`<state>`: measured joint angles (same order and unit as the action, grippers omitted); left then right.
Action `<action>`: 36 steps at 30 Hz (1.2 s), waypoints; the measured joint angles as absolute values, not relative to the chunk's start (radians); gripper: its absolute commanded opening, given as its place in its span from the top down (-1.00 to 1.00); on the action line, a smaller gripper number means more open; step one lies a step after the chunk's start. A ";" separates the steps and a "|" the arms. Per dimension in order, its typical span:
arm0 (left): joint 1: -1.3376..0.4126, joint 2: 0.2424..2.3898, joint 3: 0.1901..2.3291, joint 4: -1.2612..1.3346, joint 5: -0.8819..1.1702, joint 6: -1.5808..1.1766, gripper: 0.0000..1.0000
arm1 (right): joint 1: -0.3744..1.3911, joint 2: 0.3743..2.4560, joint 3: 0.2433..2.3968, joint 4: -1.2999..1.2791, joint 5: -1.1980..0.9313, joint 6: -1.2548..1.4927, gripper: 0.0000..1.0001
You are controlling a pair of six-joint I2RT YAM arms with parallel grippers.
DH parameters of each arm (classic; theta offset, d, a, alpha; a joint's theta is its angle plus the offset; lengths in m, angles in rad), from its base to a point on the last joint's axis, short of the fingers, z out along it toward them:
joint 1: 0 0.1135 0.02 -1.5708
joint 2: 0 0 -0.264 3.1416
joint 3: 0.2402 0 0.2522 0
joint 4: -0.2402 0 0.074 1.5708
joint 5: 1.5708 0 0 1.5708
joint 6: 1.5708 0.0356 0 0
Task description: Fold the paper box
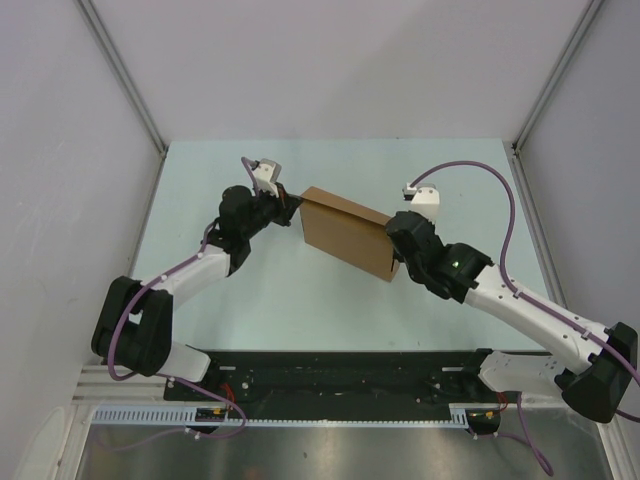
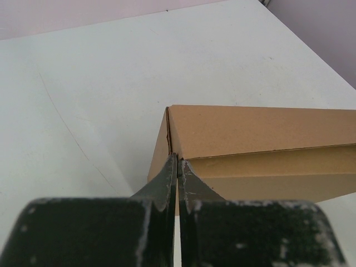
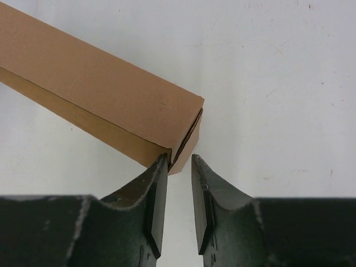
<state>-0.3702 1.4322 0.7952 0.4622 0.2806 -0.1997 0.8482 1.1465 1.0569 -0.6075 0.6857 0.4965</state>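
The paper box (image 1: 345,238) is a closed brown cardboard box lying at an angle in the middle of the table, between my two arms. My left gripper (image 1: 291,206) is at its far left corner. In the left wrist view this gripper (image 2: 178,159) is shut, with its tips against the corner seam of the box (image 2: 250,133). My right gripper (image 1: 393,254) is at the box's near right end. The right wrist view shows it (image 3: 179,159) open by a narrow gap, and the corner of the box (image 3: 100,83), with its end flap slightly ajar, pokes in between the fingertips.
The pale table top (image 1: 300,300) is enclosed by white walls with metal frame posts (image 1: 125,75) at the back corners. A black rail (image 1: 340,370) carrying the arm bases runs along the near edge.
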 measured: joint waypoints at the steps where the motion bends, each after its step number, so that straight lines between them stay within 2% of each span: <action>1: -0.370 1.432 0.795 0.462 0.281 -0.200 0.99 | 0.847 1.147 1.057 -0.607 0.688 0.496 0.52; 8: -0.371 1.430 0.797 0.456 0.281 -0.195 0.99 | 0.842 1.153 1.057 -0.593 0.699 0.492 0.70; 13: -0.374 1.430 0.801 0.450 0.281 -0.184 0.99 | 0.842 1.156 1.057 -0.582 0.705 0.487 1.00; 36: -0.384 1.425 0.801 0.439 0.281 -0.178 0.99 | 0.840 1.185 1.036 -0.579 0.744 0.513 1.00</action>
<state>-0.3840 1.4246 0.8009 0.4393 0.2810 -0.1776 0.8402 1.1847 1.0359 -0.5785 0.7441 0.5133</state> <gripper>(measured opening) 0.006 0.009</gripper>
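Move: The lid's right front corner is right at the right hand's half-open fingertips, about 1 cm ahead and 1 cm to the left, at the same height. The box's middle lies some 7 cm ahead, 9 cm to the left and 4 cm below. The lid's left front corner is about 10 cm ahead and 19 cm left. From the left hand, that right corner lies some 9 cm back and 18 cm right, about level in height. Forward by about 1 cm goes the right hand, shutting its half-open fingers as it pushes on the lid's right front corner; it then sinks about 1 cm with the closed tips at that corner, drifting slightly right. The left hand stays put, its closed tips still against the lid's left front corner. ##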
